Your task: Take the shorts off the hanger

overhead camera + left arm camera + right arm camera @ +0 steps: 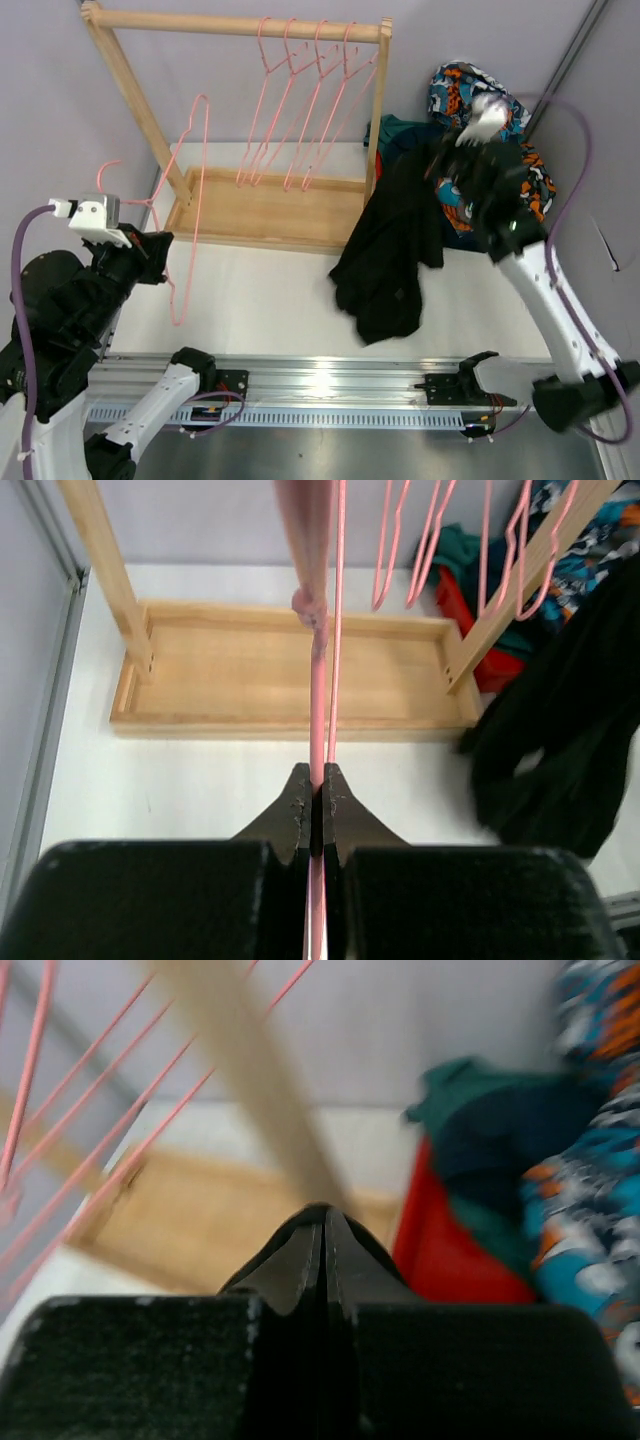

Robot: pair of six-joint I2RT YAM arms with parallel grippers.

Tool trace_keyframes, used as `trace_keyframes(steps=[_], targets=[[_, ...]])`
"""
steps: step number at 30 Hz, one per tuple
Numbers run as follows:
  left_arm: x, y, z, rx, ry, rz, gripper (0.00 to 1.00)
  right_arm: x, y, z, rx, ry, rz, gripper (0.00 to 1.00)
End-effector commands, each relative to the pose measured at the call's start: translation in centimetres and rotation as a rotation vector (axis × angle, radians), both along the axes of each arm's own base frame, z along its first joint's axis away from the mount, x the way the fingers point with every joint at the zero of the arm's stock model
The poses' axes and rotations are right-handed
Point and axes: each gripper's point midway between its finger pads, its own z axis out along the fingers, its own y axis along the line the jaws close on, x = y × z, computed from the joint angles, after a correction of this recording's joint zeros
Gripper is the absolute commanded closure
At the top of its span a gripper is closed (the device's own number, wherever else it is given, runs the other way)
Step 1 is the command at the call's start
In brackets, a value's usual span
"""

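My left gripper (158,242) is shut on the wire of an empty pink hanger (190,200) and holds it off the rack, left of the wooden base; the left wrist view shows the jaws (316,792) pinching the wire (318,680). My right gripper (442,165) is raised beside the rack's right post, shut on the top of the black shorts (390,250), which hang in the air above the table. These shorts also show in the left wrist view (570,740). In the right wrist view the jaws (324,1222) are pressed together with a thin black edge over the tips.
A wooden rack (240,24) holds several empty pink hangers (300,110) over its tray base (260,205). At the back right lies a pile of blue-orange-white patterned shorts (465,90), teal shorts (400,130) and black-orange-white shorts (535,185), beside something red (450,1250).
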Motion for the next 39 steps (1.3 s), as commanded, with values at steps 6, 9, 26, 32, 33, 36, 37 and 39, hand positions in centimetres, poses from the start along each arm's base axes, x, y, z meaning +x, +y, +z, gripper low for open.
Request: trace_keyframes(steps=[6,9,26,32,33,36,37,39], targets=[[1.9,-0.6,-2.9,0.022,0.092,0.002,1.00,16.6,-14.5,17.3,0.312,-0.239,-0.390,1.00],[3.0,-0.7,-3.6,0.032,0.112,0.013,1.00,20.7,-18.1,18.4,0.392,-0.313,-0.447,1.00],[14.8,-2.9,2.7,0.092,0.056,0.048,1.00,7.7,-9.9,-11.4,0.486,0.141,-0.390,0.00],[19.9,-4.3,5.3,0.112,0.012,0.035,1.00,-1.5,-6.8,-12.9,0.453,0.119,-0.291,0.01],[20.7,-4.6,5.6,0.105,-0.002,0.032,1.00,-2.2,-6.7,-12.9,0.456,0.115,-0.283,0.01],[23.1,-5.8,6.6,0.074,-0.037,0.009,1.00,-4.5,-6.1,-12.9,0.463,0.105,-0.241,0.00],[23.4,-5.9,7.5,0.062,-0.060,0.011,1.00,-4.9,-5.9,-13.8,0.459,0.123,-0.234,0.01],[25.5,-6.5,7.4,0.050,-0.058,0.011,1.00,-5.7,-5.7,-13.8,0.464,0.116,-0.215,0.00]])
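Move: The clothes pile, where the held black shorts are to go, lies about 21 cm ahead of the right hand, 19 to its right and 25 below. The red box under the pile is some 18 cm ahead and 14 right; the rack's right post is about 12 ahead and 6 left. The free stretch of rail for the left hand's empty hanger is roughly 30 cm ahead, 7 right and 15 up, with the hanging hangers about 11 cm further right along the rail. Swing the right gripper with the black shorts forward, right and up, some 25 cm forward, over the pile; sink and open wide to let them go, then draw back leftward and low, and rise a little. Keep the left fingers shut on the empty hanger: dip 7 cm while starting forward, then carry it up and on, about 23 cm forward in all, towards the rail. ##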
